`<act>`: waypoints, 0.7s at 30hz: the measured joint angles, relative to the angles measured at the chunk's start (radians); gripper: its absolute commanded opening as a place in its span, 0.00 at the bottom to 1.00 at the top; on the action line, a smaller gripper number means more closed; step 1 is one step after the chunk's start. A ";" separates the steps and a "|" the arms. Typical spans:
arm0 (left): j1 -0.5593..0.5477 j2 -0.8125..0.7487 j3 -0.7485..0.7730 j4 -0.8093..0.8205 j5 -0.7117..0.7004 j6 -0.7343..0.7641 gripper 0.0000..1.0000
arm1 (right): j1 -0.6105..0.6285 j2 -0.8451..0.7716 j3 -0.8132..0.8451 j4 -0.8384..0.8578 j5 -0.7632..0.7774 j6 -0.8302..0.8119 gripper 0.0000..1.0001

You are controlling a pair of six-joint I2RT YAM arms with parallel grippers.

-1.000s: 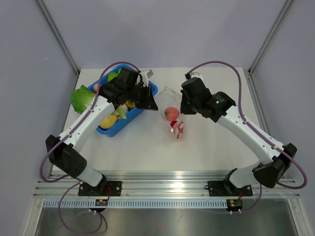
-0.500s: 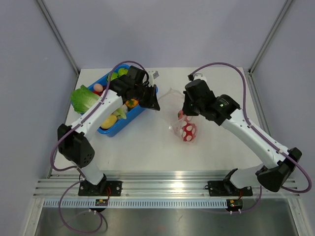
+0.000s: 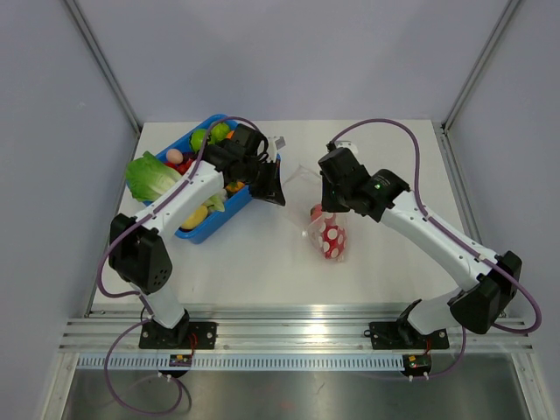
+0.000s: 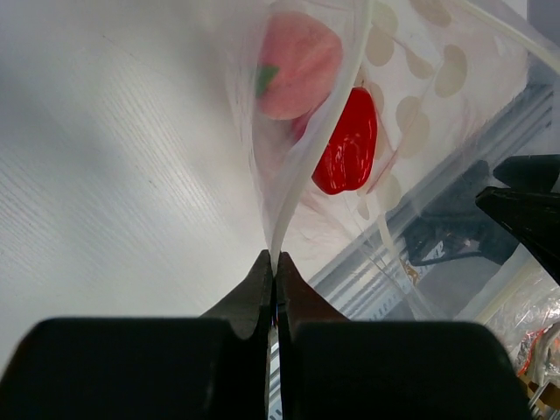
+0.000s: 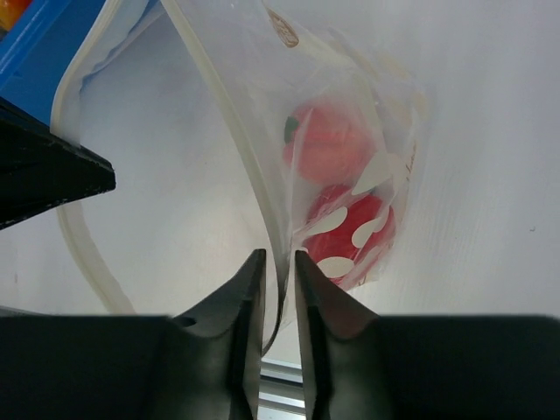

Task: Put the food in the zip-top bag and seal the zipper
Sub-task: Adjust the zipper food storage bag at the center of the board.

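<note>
The zip-top bag (image 3: 325, 229), clear with white dots, hangs between my two grippers above the table. Inside it lie a pink peach (image 4: 297, 66) and a red pepper (image 4: 348, 144), both food. My left gripper (image 4: 274, 261) is shut on the bag's mouth edge, pinching the pale zipper (image 5: 232, 131). The other side of that rim runs between the fingers of my right gripper (image 5: 278, 255), which stand slightly apart with a gap on each side of the strip. From above, the left gripper (image 3: 278, 194) and right gripper (image 3: 325, 203) sit close together at the bag's top.
A blue bin (image 3: 198, 234) with several more toy foods stands at the left under my left arm. A green lettuce (image 3: 147, 175) lies beside its left wall. A metal rail (image 3: 297, 313) runs along the table's near edge.
The right gripper's fingers have parted from the bag's rim. The bag with its food has dropped slightly towards the near edge. The left gripper has stayed shut and moved a little lower.
</note>
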 measured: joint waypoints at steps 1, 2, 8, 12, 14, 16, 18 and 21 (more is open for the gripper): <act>0.000 0.000 0.000 0.000 0.003 0.000 0.00 | 0.000 0.000 0.000 0.001 0.002 0.001 0.12; 0.000 0.000 0.000 0.001 0.003 0.000 0.00 | 0.000 0.000 0.000 0.002 0.006 -0.001 0.06; -0.001 -0.001 0.000 -0.002 0.000 0.014 0.02 | 0.000 -0.005 0.000 0.008 0.018 0.018 0.00; -0.001 -0.001 0.024 -0.031 -0.003 0.047 0.53 | 0.000 -0.012 0.000 0.026 0.018 0.027 0.00; -0.001 -0.001 0.064 -0.063 -0.016 0.062 0.59 | 0.000 -0.012 0.000 0.038 0.017 0.031 0.00; 0.003 -0.004 0.109 -0.081 -0.029 0.072 0.59 | 0.000 -0.012 0.000 0.051 0.015 0.036 0.00; 0.013 -0.020 0.141 -0.085 -0.029 0.079 0.59 | 0.000 -0.012 0.000 0.063 0.012 0.041 0.00; 0.054 -0.057 0.150 -0.084 -0.026 0.078 0.58 | 0.000 -0.012 0.000 0.079 -0.002 0.050 0.00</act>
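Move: Between the left hand's closed pads is the zip-top bag's left rim. The peach in the bag is about 10 cm right, 2 ahead and 12 below that hand, the red pepper some 12 right, 5 back. The blue crate's middle lies about 19 cm left of it, 11 ahead and 9 below. The bag's right rim is between the right hand's part-open pads; from that hand the peach lies 2 cm ahead and 12 below, the pepper 4 back and 3 right. Closing first, the right fingers pinch the bag's right rim, then carry it gently up, left and forward, each by only 1 to 1.5 cm. Once that grip is shut, the left fingers open a little over halfway, let go of the left rim and climb about 6 cm off it, drifting some 2 cm left and 2 cm forward with a tilt of about 10 degrees. ##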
